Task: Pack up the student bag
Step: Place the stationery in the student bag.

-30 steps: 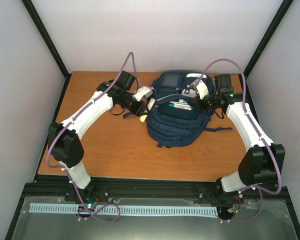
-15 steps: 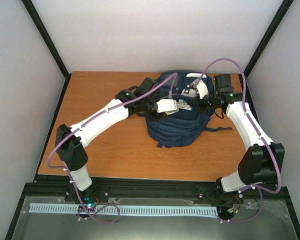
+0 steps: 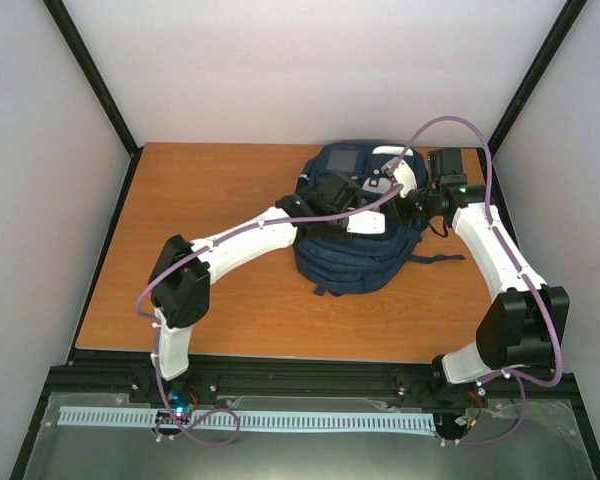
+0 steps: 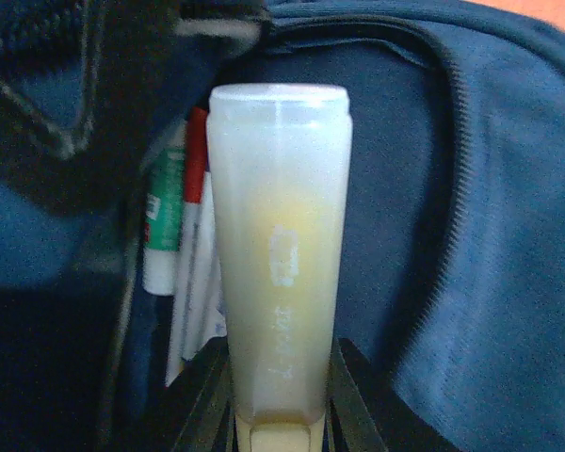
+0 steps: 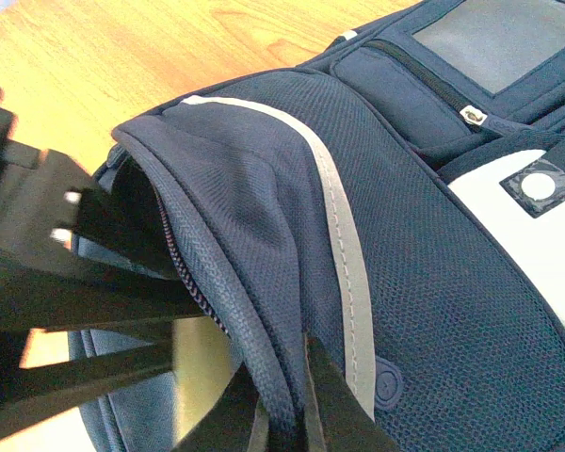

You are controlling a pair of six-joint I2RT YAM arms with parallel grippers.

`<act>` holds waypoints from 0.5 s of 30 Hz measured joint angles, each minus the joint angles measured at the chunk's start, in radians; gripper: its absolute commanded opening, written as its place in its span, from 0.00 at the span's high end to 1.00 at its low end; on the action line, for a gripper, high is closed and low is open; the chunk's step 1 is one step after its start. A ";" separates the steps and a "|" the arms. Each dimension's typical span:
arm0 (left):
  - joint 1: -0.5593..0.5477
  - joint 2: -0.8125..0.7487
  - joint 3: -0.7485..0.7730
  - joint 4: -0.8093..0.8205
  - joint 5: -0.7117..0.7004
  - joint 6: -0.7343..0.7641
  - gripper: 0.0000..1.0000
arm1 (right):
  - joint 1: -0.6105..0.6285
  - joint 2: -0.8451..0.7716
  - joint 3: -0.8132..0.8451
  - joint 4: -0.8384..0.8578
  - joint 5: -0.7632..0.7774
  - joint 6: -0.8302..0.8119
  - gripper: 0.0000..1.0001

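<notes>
The student bag [image 3: 355,258], navy with a white front patch, lies on the table right of centre. My left gripper [image 3: 366,222] hovers over its open pocket, shut on a pale yellow highlighter [image 4: 280,254] with a translucent cap; its tip points into the opening. In the left wrist view the left gripper [image 4: 281,400] clamps the highlighter's lower end. Inside the pocket lie a green-banded pen [image 4: 163,226] and a red-capped pen [image 4: 197,179]. My right gripper [image 5: 284,407] is shut on the pocket's zippered flap edge [image 5: 235,235], holding it lifted; from above, the right gripper [image 3: 393,190] sits at the bag's far right.
The wooden table [image 3: 230,300] shows bare board left of and in front of the bag. A dark strap [image 3: 445,259] trails from the bag toward the right arm. White walls and black frame posts close in the workspace.
My left arm has swung right from beside the bag to above its open pocket, carrying the highlighter. The right arm and the held flap have not moved.
</notes>
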State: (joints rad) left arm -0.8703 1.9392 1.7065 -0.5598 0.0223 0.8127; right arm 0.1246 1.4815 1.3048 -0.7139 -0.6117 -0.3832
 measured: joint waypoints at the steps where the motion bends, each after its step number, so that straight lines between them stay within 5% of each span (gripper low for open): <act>1: -0.004 0.013 0.005 0.021 -0.022 0.005 0.87 | 0.000 0.000 0.000 0.000 -0.001 0.000 0.97; 8: -0.012 0.105 0.043 0.135 -0.198 0.017 0.45 | -0.001 0.000 0.000 0.011 0.008 0.002 0.97; 15: -0.015 0.073 0.025 0.120 -0.191 -0.030 0.41 | -0.002 0.000 0.000 0.018 0.003 0.006 0.97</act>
State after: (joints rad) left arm -0.8856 2.0125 1.7317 -0.4400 -0.1688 0.7826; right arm 0.1223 1.4811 1.3045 -0.6960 -0.6090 -0.3767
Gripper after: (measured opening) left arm 0.588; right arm 0.029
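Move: The left hand already has the yellow tube inside the bag's front pocket. The bare spot for it lies about 5 cm ahead, 4 cm to the right and 5 cm below. The row of pens is just beyond that spot, roughly 7 cm ahead of the hand and 2 cm right, 5 cm down; the raised pocket edge is 4 cm right, 2 cm ahead and 3 cm up. From the right hand, the spot lies 2 cm ahead, 1 cm left and 8 cm below. Letting go of the yellow tube beside the pens, the left fingers open wide at the end of a quick reach of about 4.5 cm forward and slightly down into the pocket. The hand pitches up some 10 degrees on the way, then starts to ease back by barely a centimetre. The right hand stays in place, still pinching the pocket edge to hold the mouth open. ##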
